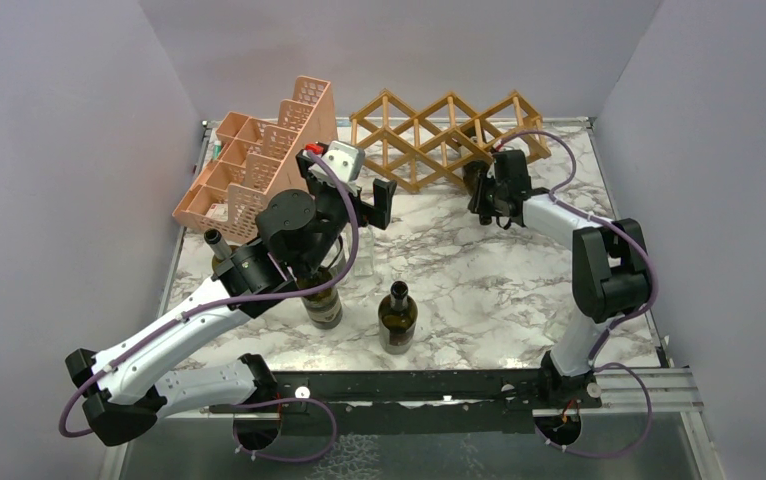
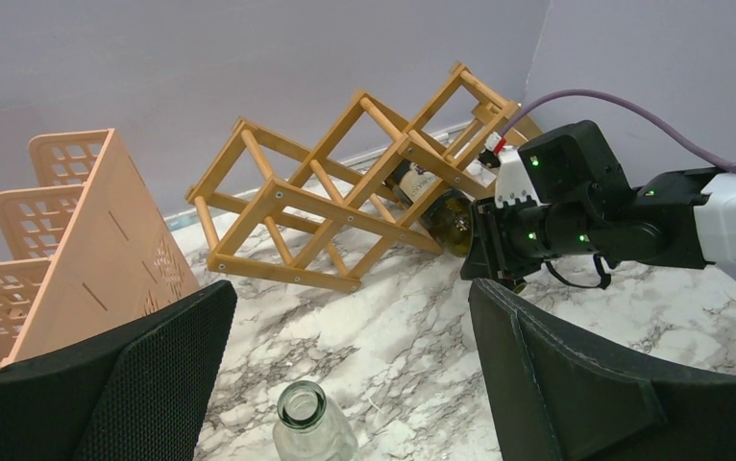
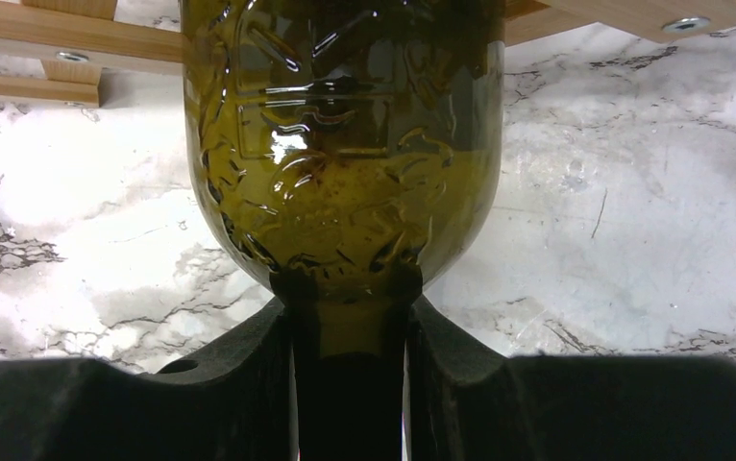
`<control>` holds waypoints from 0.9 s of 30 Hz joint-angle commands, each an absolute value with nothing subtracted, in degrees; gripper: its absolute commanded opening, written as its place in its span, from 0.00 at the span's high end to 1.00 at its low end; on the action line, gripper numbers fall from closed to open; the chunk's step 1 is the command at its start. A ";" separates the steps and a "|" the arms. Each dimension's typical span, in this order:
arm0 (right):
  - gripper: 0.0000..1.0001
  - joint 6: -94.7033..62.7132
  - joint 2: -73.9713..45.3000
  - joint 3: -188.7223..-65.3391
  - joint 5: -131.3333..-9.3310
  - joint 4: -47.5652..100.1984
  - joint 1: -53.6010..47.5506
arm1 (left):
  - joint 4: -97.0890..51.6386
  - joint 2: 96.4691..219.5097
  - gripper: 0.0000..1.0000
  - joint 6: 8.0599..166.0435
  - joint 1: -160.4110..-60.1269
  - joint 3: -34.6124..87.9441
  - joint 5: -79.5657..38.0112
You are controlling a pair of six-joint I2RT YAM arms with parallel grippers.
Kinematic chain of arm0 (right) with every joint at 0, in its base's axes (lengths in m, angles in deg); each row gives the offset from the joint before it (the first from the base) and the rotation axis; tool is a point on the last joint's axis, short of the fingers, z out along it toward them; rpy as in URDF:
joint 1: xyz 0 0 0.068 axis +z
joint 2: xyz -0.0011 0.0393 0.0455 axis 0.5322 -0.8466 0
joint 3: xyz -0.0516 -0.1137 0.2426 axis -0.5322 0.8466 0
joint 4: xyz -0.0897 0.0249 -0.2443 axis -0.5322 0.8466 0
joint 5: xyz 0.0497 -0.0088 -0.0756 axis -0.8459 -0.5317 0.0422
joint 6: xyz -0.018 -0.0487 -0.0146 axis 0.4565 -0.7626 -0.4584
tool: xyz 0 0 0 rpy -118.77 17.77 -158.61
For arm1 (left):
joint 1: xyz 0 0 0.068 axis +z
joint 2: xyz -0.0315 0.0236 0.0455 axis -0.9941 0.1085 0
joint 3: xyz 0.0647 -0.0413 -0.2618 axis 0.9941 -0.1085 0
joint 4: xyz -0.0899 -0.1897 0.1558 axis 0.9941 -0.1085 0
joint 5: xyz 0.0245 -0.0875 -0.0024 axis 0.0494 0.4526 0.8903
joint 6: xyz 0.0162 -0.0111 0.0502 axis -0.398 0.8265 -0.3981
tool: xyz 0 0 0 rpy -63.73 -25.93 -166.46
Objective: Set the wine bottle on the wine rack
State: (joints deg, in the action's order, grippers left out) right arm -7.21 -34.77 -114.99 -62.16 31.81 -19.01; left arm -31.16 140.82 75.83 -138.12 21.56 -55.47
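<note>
The olive-green wine bottle [image 3: 345,144] lies tilted, its body inside a lower opening of the golden wooden wine rack [image 1: 449,135], and in the left wrist view the wine bottle [image 2: 438,209] shows through the wine rack [image 2: 345,192] slats. My right gripper [image 3: 350,384] is shut on the bottle's neck, just in front of the rack's right part, where the right gripper [image 1: 489,195] shows from above. My left gripper [image 1: 364,208] hangs open in front of the rack's left end. A clear glass bottle [image 2: 311,427] stands low between its wide fingers [image 2: 134,375], touching neither.
A pink perforated organizer [image 1: 259,165] stands at the back left beside the rack. Dark bottles stand upright on the marble table: one [image 1: 397,318] near the front centre, one [image 1: 321,298] under my left arm, one [image 1: 217,245] at the left.
</note>
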 commanded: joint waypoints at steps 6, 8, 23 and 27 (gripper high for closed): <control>0.66 -2.18 -38.02 -120.87 -63.29 26.19 -19.41 | -31.89 139.13 0.03 75.47 -138.23 23.17 -56.37; 0.61 -0.92 -38.31 -120.87 -62.98 25.11 -19.41 | -31.97 139.10 0.03 75.47 -138.20 23.24 -56.46; 0.23 -1.20 -29.95 -121.60 -63.87 32.22 -19.41 | -32.15 139.31 0.03 75.38 -138.20 23.43 -55.79; 0.23 -1.13 -25.19 -122.27 -59.47 40.32 -19.41 | -32.24 139.12 0.03 75.43 -138.23 23.33 -55.65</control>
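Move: The right hand already holds the wine bottle by its neck, its body inside the wine rack. The slot it is going into has its middle about 12 cm ahead, 1 cm left and roughly level. The rack's right end is some 11 cm ahead and 12 cm right; the clear bottle stands about 28 cm left and 16 cm back. From the idle left hand the slot lies roughly 32 cm ahead, 25 cm right and 33 cm below. Forward and slightly left, the right hand slides the held wine bottle about 3 cm deeper into the rack, rolling a little so its left side rises. The fingers open towards the end of that push and let go of the neck; then the hand lifts nearly straight up by some 5 cm, easing back slightly, with the fingers wide. ##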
